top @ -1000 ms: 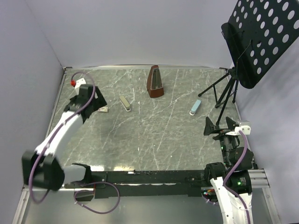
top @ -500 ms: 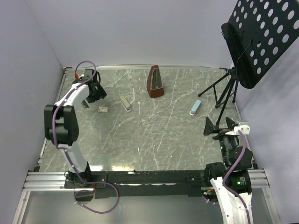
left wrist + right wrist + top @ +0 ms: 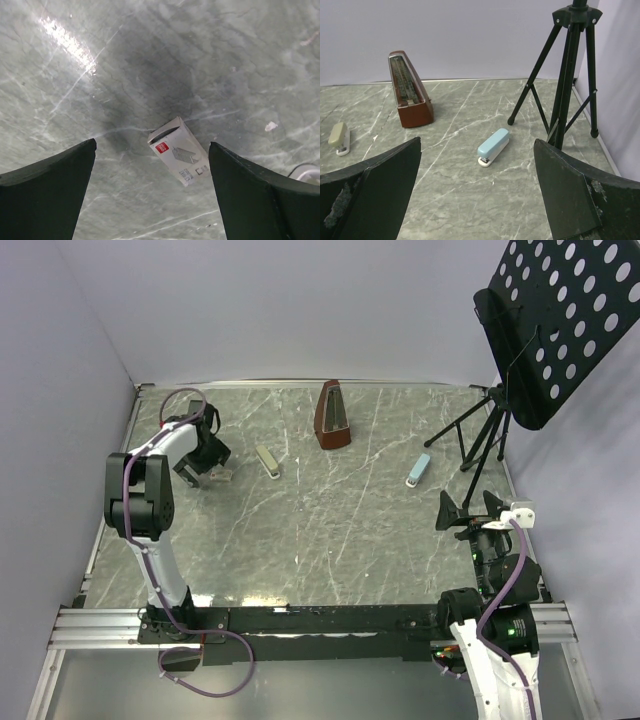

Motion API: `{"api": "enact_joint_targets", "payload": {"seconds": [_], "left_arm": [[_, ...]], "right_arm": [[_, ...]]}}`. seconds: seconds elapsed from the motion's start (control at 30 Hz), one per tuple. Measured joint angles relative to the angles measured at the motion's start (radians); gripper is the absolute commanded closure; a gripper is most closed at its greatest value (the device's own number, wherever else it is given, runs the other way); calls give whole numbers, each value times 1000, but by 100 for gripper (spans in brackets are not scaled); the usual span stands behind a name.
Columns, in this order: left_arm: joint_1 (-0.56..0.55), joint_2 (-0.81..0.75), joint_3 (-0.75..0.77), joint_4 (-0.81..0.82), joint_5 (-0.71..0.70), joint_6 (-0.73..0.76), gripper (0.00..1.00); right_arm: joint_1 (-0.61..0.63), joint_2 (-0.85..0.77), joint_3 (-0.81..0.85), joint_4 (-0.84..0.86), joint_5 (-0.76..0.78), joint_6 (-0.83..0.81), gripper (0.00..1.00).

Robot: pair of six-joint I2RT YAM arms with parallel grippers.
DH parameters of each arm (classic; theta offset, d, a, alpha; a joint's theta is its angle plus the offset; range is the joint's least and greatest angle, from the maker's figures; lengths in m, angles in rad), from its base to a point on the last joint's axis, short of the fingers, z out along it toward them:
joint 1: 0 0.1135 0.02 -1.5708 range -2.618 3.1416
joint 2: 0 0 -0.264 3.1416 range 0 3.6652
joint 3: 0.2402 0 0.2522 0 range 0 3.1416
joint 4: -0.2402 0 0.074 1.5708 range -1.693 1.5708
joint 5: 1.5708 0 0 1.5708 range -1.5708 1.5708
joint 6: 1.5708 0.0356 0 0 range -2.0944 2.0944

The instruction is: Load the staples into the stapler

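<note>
The staples are a small cream box with a red mark (image 3: 179, 151), lying flat on the marble table with one end flap open. My left gripper (image 3: 152, 144) hangs over it, open, its dark fingers (image 3: 45, 190) wide on either side and not touching it. From above, that gripper (image 3: 207, 468) sits at the far left with the box (image 3: 222, 476) just beside it. A tan stapler (image 3: 267, 461) lies right of the box. A light blue stapler (image 3: 494, 146) lies ahead of my open, empty right gripper (image 3: 477, 144), which stays high at the near right (image 3: 465, 510).
A brown metronome (image 3: 333, 415) stands at the back centre. A black music stand with a perforated desk (image 3: 560, 320) rises on a tripod (image 3: 567, 75) at the back right, close to the blue stapler. Grey walls close off the table on the left and at the back.
My left arm has swung forward and down, and its gripper has moved down and right until it is over the staples box. The right arm and all the objects have stayed still.
</note>
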Motion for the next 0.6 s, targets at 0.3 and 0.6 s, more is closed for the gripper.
{"api": "enact_joint_targets", "payload": {"seconds": [0.3, 0.6], "left_arm": [[-1, 5, -23, 36, 4, -82, 15], [-36, 17, -42, 43, 3, -102, 31]], "right_arm": [[0, 0, -1, 0, 0, 0, 0], [1, 0, -1, 0, 0, 0, 0]]}}
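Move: The box of staples lies flat on the table roughly 3 cm to the right of the left hand and about level with it fore and aft, some 3 cm lower. From the same hand the olive stapler is about 15 cm to the right and 3 cm ahead, and the metronome's base sits some 31 cm to the right and 10 cm ahead. From the idle right hand the staple box is about 54 cm left, 21 cm ahead and 28 cm below. The left hand, already low with its fingers astride the box of staples, first settles almost straight down, then eases to its right towards the box, about 2 cm across and 1.5 cm down in all, while the wrist makes only a slight counter-clockwise turn. The fingers, wide open at first, close by roughly a quarter as it goes, bringing the right-hand finger up beside the box, with a clear gap still left on the other finger's side and no grip on the box yet. ##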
